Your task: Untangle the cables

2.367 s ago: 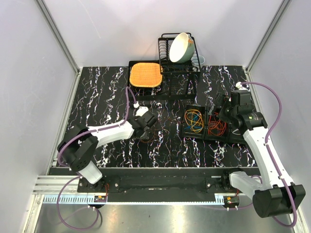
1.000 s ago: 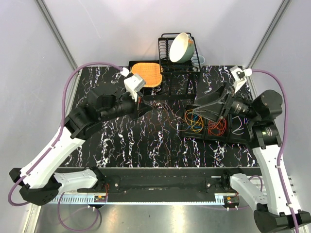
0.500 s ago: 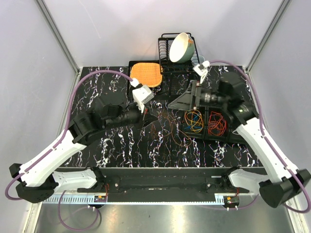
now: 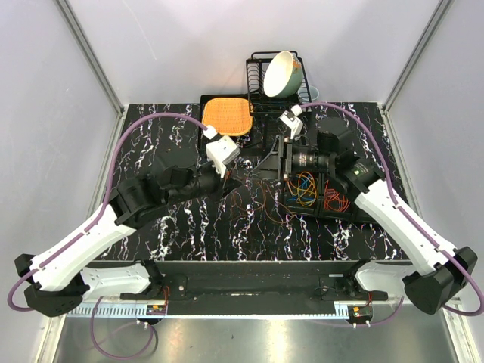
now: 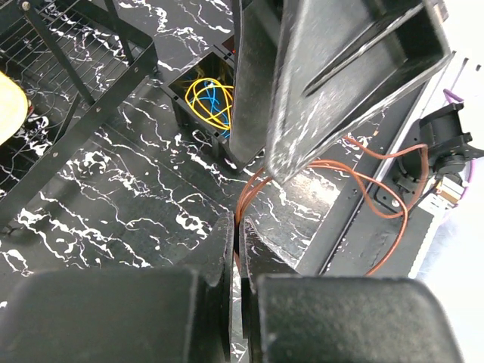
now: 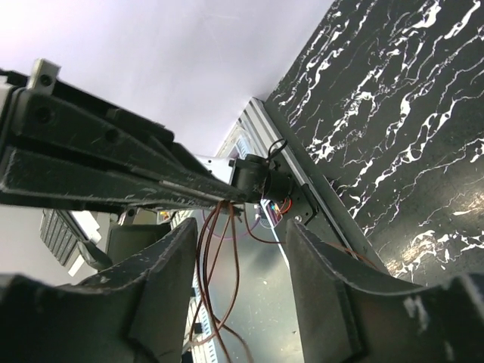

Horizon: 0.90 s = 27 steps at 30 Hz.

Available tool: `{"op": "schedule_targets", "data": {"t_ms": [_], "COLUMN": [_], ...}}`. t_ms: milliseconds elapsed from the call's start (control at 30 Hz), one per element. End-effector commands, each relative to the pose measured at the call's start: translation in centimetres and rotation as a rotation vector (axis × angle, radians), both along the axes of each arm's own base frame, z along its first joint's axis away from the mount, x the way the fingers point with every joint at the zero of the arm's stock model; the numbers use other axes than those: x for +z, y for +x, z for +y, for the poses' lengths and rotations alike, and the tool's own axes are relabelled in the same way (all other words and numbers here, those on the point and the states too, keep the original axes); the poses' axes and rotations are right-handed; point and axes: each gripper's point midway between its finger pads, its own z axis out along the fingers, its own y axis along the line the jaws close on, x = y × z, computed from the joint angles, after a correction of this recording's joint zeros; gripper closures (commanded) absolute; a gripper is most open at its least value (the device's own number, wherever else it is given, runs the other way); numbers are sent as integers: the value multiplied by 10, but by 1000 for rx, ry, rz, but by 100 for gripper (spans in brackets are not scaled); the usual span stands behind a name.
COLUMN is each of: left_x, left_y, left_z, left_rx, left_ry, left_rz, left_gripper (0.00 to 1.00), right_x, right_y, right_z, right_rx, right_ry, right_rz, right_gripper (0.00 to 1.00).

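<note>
My left gripper (image 4: 236,181) is shut on a bundle of thin brown cables (image 4: 265,204) and holds it lifted above the middle of the table. In the left wrist view the brown cables (image 5: 355,178) leave the shut fingertips (image 5: 239,225) and loop off to the right. My right gripper (image 4: 270,162) faces the left one, tip to tip, and is open. In the right wrist view, brown cables (image 6: 215,265) hang in the gap of the right gripper (image 6: 240,253), close to its left finger (image 6: 155,280), with nothing pinched. More cables, yellow and blue (image 4: 302,189) and red and orange (image 4: 337,199), lie in a black box.
The black divided box (image 4: 321,214) sits at the right, under the right arm. At the back, a black dish rack (image 4: 261,106) holds a tilted bowl (image 4: 281,73). An orange mat (image 4: 227,116) lies beside it. Grey walls close in both sides.
The right arm has swung left from over the box to meet the left gripper, its jaws narrowing. The left gripper still holds the brown cables, shifted slightly right and nearer.
</note>
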Motion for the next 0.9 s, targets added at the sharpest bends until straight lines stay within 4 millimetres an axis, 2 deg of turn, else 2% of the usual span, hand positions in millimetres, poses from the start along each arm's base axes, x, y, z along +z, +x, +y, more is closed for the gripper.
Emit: {"op": "schedule_targets", "data": {"t_ms": [0, 100, 233, 367, 633, 767, 867], "left_x": [17, 16, 14, 13, 11, 8, 6], "left_y": [3, 5, 8, 11, 22, 26, 27], "left_z": [4, 5, 5, 3, -3, -5, -7], "left_rx": [21, 32, 44, 47, 78, 83, 84], "left_ry": [-36, -31, -21, -11, 10, 21, 27], "left_rz": [-65, -69, -72, -70, -70, -67, -64], "left_gripper": [100, 100, 100, 100, 100, 100, 100], "right_x": [1, 0, -4, -9, -14, -13, -13], "right_y": [4, 4, 4, 1, -5, -8, -7], "right_z": [6, 7, 9, 11, 13, 13, 12], "right_rx": [-9, -7, 2, 19, 55, 72, 67], "right_ry": [6, 5, -1, -4, -2, 0, -1], "right_rz": [-17, -16, -8, 1, 1, -12, -14], "right_gripper": [44, 49, 65, 72, 75, 71, 75]}}
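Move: The left gripper already holds the orange-brown cable. The strands the right fingers are to close on lie about 1 cm back and 1 cm left of the right hand point, level with it, and some 3 cm to the right of the left hand and 1 cm below it. The yellow-cable compartment sits roughly 15 cm right, 10 cm ahead and 32 cm below the right hand; the red-cable compartment lies 9 cm right of it and 2 cm nearer. Close the right gripper around the hanging strands just beyond the left fingertips, from a little over half open to about a quarter open, while easing it down about 2 cm and slightly left. Keep the left gripper shut on the cable, almost still at first, then carry it about 2 cm forward and 2 cm down alongside the right fingers. ##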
